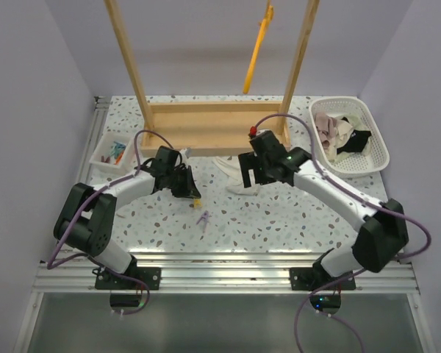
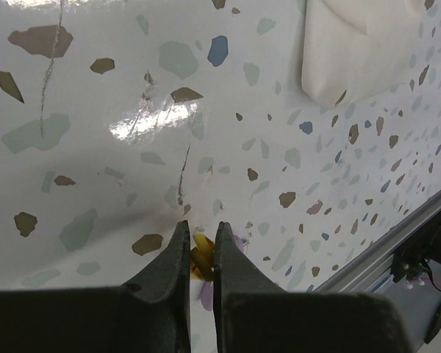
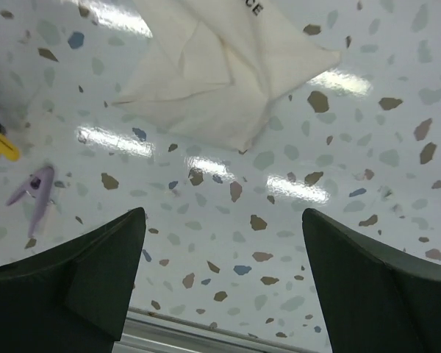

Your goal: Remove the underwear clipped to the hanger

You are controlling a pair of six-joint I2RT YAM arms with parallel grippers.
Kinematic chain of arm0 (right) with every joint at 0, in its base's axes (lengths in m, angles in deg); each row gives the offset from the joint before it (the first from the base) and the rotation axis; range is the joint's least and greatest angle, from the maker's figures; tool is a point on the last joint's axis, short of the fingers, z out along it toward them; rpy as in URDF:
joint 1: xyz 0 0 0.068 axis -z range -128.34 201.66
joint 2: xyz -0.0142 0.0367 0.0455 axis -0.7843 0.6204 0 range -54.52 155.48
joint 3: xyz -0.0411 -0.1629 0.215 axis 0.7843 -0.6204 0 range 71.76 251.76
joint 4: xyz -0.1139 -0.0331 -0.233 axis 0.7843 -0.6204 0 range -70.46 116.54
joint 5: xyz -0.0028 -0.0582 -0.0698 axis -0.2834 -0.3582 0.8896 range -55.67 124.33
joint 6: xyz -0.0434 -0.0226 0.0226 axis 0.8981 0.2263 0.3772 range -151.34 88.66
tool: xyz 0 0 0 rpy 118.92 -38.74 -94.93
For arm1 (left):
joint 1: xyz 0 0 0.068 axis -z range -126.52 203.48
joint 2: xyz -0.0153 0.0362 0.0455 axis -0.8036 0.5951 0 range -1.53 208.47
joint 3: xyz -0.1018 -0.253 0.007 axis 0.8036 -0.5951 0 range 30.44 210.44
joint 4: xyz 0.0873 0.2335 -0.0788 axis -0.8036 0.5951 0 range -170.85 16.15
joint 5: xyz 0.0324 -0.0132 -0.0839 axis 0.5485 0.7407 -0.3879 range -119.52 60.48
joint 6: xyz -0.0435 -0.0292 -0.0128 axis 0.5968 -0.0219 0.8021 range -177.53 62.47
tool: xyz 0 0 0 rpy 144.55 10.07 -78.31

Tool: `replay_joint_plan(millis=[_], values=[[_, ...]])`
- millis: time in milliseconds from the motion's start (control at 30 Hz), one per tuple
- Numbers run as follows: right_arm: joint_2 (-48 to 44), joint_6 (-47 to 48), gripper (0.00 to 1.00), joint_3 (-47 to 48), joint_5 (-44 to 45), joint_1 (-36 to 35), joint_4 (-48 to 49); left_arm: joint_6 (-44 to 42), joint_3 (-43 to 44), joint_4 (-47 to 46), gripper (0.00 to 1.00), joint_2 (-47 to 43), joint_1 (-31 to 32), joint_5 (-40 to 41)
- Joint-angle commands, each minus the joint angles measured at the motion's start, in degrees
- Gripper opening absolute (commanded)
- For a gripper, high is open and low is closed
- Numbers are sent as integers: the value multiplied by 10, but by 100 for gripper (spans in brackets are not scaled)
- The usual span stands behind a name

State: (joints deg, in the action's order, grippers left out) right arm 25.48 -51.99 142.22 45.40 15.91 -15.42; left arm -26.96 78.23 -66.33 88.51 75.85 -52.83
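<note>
The yellow-orange hanger (image 1: 257, 48) hangs bare from the top of the wooden rack. The white underwear (image 1: 228, 170) lies limp on the table in front of the rack; it also shows in the right wrist view (image 3: 220, 73) and the left wrist view (image 2: 353, 51). My left gripper (image 1: 191, 193) is low over the table, left of the underwear, shut on a small yellow clip (image 2: 201, 259) between its fingertips (image 2: 182, 243). My right gripper (image 1: 246, 176) is open and empty (image 3: 222, 217), well above the table at the underwear's near right edge.
A purple clip (image 1: 203, 219) lies on the table near the left gripper, and shows in the right wrist view (image 3: 37, 193). The wooden rack frame (image 1: 213, 125) stands behind. A white slotted basket (image 1: 380, 132) of cloths is at right. A small tray (image 1: 103, 156) of clips is at left.
</note>
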Motion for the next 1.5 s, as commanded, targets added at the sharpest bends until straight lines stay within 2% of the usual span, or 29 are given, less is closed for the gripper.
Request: replay_joint_plan(millis=[0, 100, 333, 400, 633, 700, 733, 833, 967, 1033, 1167, 1300, 1467], values=[[64, -29, 91, 13, 45, -27, 55, -16, 16, 0, 0, -4, 0, 16], [128, -34, 91, 33, 62, -27, 72, -14, 17, 4, 0, -9, 0, 18], [250, -29, 91, 75, 38, -27, 108, -8, 13, 6, 0, -14, 1, 22], [275, -29, 88, 90, 40, -27, 110, -6, 12, 6, 0, -14, 1, 22], [340, -53, 65, 112, 67, -18, 106, -2, 16, 14, 0, -23, 1, 20], [343, -57, 47, 98, 62, -14, 112, -1, 23, 17, 0, -28, 1, 20], [342, -60, 31, 93, 59, -13, 113, 0, 29, 22, 0, -33, 0, 19], [320, -62, 2, 65, 54, -9, 113, 4, 49, 34, 0, -46, 0, 20], [232, -69, 0, 29, 68, 13, 88, 5, 95, 67, 0, -65, -7, 25], [153, -83, 0, 27, 76, 46, 57, 6, 114, 88, 0, -79, -19, 25], [56, -93, 0, 90, 122, 132, -21, 7, 161, 113, 0, -99, -57, 25], [63, -90, 0, 194, 148, 244, -65, -4, 187, 125, 0, -95, -97, 30], [157, -105, 0, 343, 149, 334, -86, -21, 216, 125, 0, -80, -163, 39]])
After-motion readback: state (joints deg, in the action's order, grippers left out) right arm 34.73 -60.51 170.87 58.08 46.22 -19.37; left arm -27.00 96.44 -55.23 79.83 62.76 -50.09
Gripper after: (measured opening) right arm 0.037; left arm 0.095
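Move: Below the open right hand and about 6 cm ahead, 4 cm left, the white underwear lies crumpled on the table, some 15 cm down; the laundry basket is roughly 20 cm ahead and 30 cm right, the purple clip about 7 cm back and 15 cm left. From the left hand, holding the yellow clip low, the small bin is some 16 cm ahead and 26 cm left, the underwear 8 cm ahead and 14 cm right. Sinking some 15 cm while easing forward and left, the right hand shuts on the underwear, then carries it up about 28 cm and right 25 cm, also forward, towards the basket, swinging clockwise. After waiting, the left hand keeps its pinch on the yellow clip, rises about 14 cm and goes forward and left towards the bin, its fingers tipping outward. ##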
